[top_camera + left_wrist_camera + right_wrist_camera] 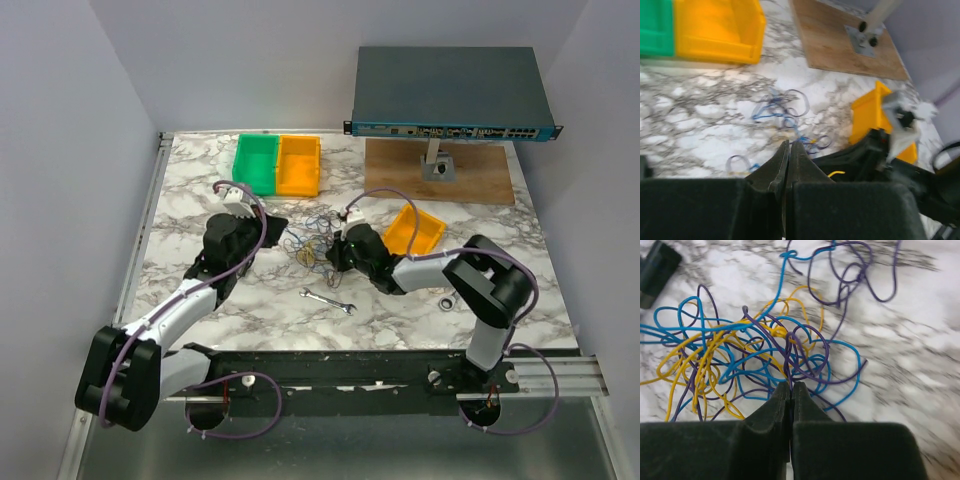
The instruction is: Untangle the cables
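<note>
The cables (310,240) are a tangle of thin blue, yellow and dark purple wires on the marble table (200,200), between the two arms. In the right wrist view the tangle (740,340) spreads just ahead of my right gripper (791,385), which is shut with purple strands (789,357) running into its tips. My right gripper (335,252) sits at the tangle's right edge. My left gripper (789,144) is shut, with no wire showing between its fingers. It hangs left of the tangle (777,107), tips pointing toward it. In the top view the left gripper (268,222) stands apart from the wires.
A small wrench (328,301) lies in front of the tangle. A loose yellow bin (415,230) stands behind the right arm. Green (256,163) and orange (299,165) bins sit at the back. A network switch (450,92) on a stand over a wooden board (440,172) is at the back right.
</note>
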Controlling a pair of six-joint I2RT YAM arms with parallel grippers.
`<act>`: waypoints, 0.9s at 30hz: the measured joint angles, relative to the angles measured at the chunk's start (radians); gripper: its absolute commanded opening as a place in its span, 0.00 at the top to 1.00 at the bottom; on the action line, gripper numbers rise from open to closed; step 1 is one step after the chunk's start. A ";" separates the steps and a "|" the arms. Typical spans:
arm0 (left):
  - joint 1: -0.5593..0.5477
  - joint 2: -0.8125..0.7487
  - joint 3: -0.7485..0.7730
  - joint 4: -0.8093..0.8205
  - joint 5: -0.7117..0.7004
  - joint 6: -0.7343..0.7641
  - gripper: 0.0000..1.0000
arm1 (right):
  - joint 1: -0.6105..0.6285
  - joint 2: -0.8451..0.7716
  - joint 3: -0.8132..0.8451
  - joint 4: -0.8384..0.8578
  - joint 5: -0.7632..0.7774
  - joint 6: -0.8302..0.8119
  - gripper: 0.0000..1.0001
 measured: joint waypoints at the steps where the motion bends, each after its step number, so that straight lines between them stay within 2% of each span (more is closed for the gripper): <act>1: -0.002 -0.011 0.000 -0.024 -0.034 -0.001 1.00 | 0.003 -0.026 -0.026 -0.001 0.051 0.008 0.99; 8: -0.005 -0.127 -0.012 -0.209 -0.425 -0.108 1.00 | 0.003 -0.266 -0.191 0.010 0.527 0.108 0.99; 13: -0.005 -0.193 -0.042 -0.280 -0.610 -0.179 1.00 | 0.004 -0.393 -0.302 0.071 0.775 0.165 0.99; 17: -0.005 -0.214 -0.044 -0.333 -0.707 -0.209 1.00 | 0.004 -0.431 -0.352 0.100 0.873 0.174 0.99; 20: -0.005 -0.231 -0.047 -0.355 -0.739 -0.219 1.00 | 0.004 -0.432 -0.354 0.125 0.865 0.153 0.99; 22: -0.005 -0.235 -0.051 -0.346 -0.730 -0.209 0.89 | 0.004 -0.432 -0.360 0.166 0.807 0.113 0.99; 24: -0.005 -0.230 -0.055 -0.302 -0.645 -0.152 0.53 | 0.004 -0.432 -0.366 0.201 0.729 0.078 0.99; 25: -0.004 -0.225 -0.055 -0.278 -0.596 -0.129 0.38 | 0.003 -0.432 -0.370 0.220 0.681 0.062 0.99; 27: -0.013 -0.200 -0.055 -0.196 -0.462 -0.056 0.29 | 0.003 -0.432 -0.382 0.263 0.588 0.031 0.99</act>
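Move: The cable tangle centres about 6 cm left and 4 cm ahead of the right hand, slightly below its fingers, already shut on purple strands; the yellow bin is some 24 cm right and 9 cm ahead, the wrench 12 cm back and 2 cm left. From the left hand, shut on a blue strand, the tangle lies about 7 cm right, 5 cm ahead and 14 cm down; the black tool is 14 cm left, level, equally low. The tangle's purple strands, still pinched, are drawn about 18 cm right and 8 cm up towards the yellow bin by the right hand, swinging clockwise some 50 degrees and tipping up, before it eases back left. The left hand pulls its blue strand 13 cm left, turning counter-clockwise, then comes back right, opens halfway and lets go. ##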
